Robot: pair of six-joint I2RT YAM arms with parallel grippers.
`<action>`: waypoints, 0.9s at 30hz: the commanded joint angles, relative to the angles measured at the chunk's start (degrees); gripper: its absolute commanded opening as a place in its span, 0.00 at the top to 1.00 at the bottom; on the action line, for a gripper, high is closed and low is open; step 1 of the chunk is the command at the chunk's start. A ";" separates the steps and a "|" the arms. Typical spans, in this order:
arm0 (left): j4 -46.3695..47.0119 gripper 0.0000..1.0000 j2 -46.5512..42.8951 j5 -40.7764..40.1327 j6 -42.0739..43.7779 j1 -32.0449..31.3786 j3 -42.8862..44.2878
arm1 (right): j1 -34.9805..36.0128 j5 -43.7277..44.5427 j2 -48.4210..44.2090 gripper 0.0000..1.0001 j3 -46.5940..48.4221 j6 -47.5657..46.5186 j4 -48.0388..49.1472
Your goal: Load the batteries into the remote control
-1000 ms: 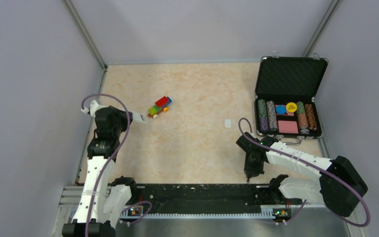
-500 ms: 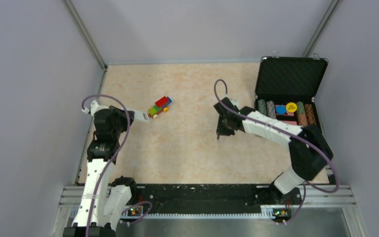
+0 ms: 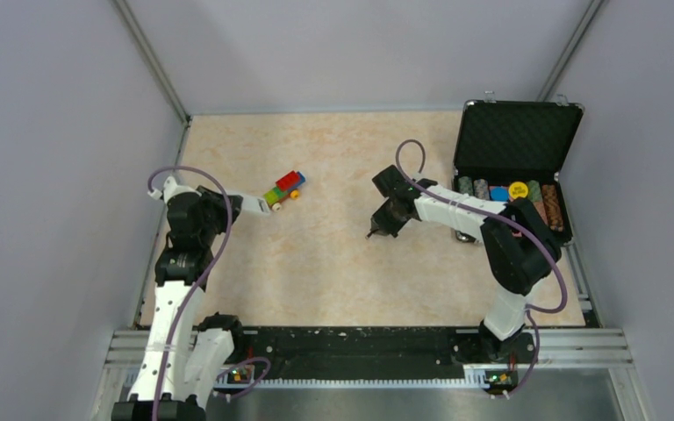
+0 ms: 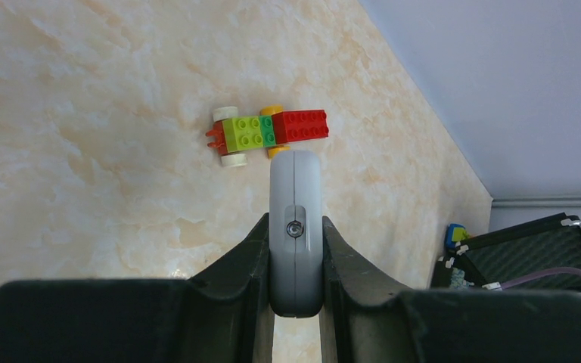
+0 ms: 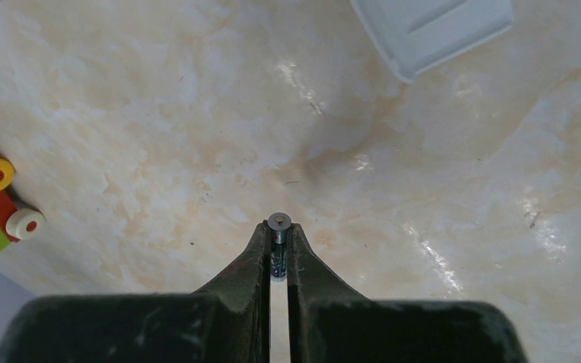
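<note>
My left gripper (image 3: 233,205) is shut on the light-grey remote control (image 3: 251,205) and holds it edge-on above the table at the left. In the left wrist view the remote (image 4: 295,189) sticks out between the fingers of the left gripper (image 4: 295,227) and points at the toy train. My right gripper (image 3: 376,230) is over the middle of the table, shut on one battery. In the right wrist view this dark thin battery (image 5: 278,224) sits between the right gripper's (image 5: 278,236) fingers, its metal tip forward. The second battery is not in view.
A colourful toy-brick train (image 3: 283,190) lies just beyond the remote; it also shows in the left wrist view (image 4: 268,132). A small flat white piece (image 5: 431,30) lies on the table ahead of the right gripper. An open black case of poker chips (image 3: 513,167) stands at the back right.
My right arm has swung from the near right edge out to the middle of the table, then a little further left, with the battery in it. The left gripper has hardly moved.
</note>
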 commanded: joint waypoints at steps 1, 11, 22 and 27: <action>4.31 1.00 0.18 1.60 0.12 0.25 -0.34 | 0.19 2.00 0.10 1.00 1.08 12.24 -6.36; 4.97 1.00 0.96 2.68 -0.21 0.28 -1.38 | 0.28 -1.59 2.87 1.00 0.02 16.22 -10.16; 4.98 1.00 0.03 2.93 0.72 0.26 -1.71 | 0.23 3.03 -1.64 0.43 1.35 11.56 -10.46; 5.24 1.00 -1.04 2.57 0.91 0.32 -2.36 | -1.02 5.28 -7.51 0.39 1.12 -3.40 -5.89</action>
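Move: The right hand, already gripping a battery, is bound for bare table about 3 cm back, 2 cm right and 4 cm below. The white cover lies some 4 cm ahead, 8 cm right and 4 cm below the right hand; the toy train is roughly 11 cm ahead, 21 cm left and 3 cm below it. From the left hand, which still holds the remote, that bare spot is about 33 cm right, 5 cm back and 20 cm below. Back and down, with some drift right, the right hand carries the battery about 3 cm each way to the bare table on the near side of the white cover, turning some 15 degrees clockwise as the fingers swing more upright. There the fingers open wide and let go of the battery, then the hand rises nearly 2 cm. The left hand keeps its hold on the remote, sinking slightly. ##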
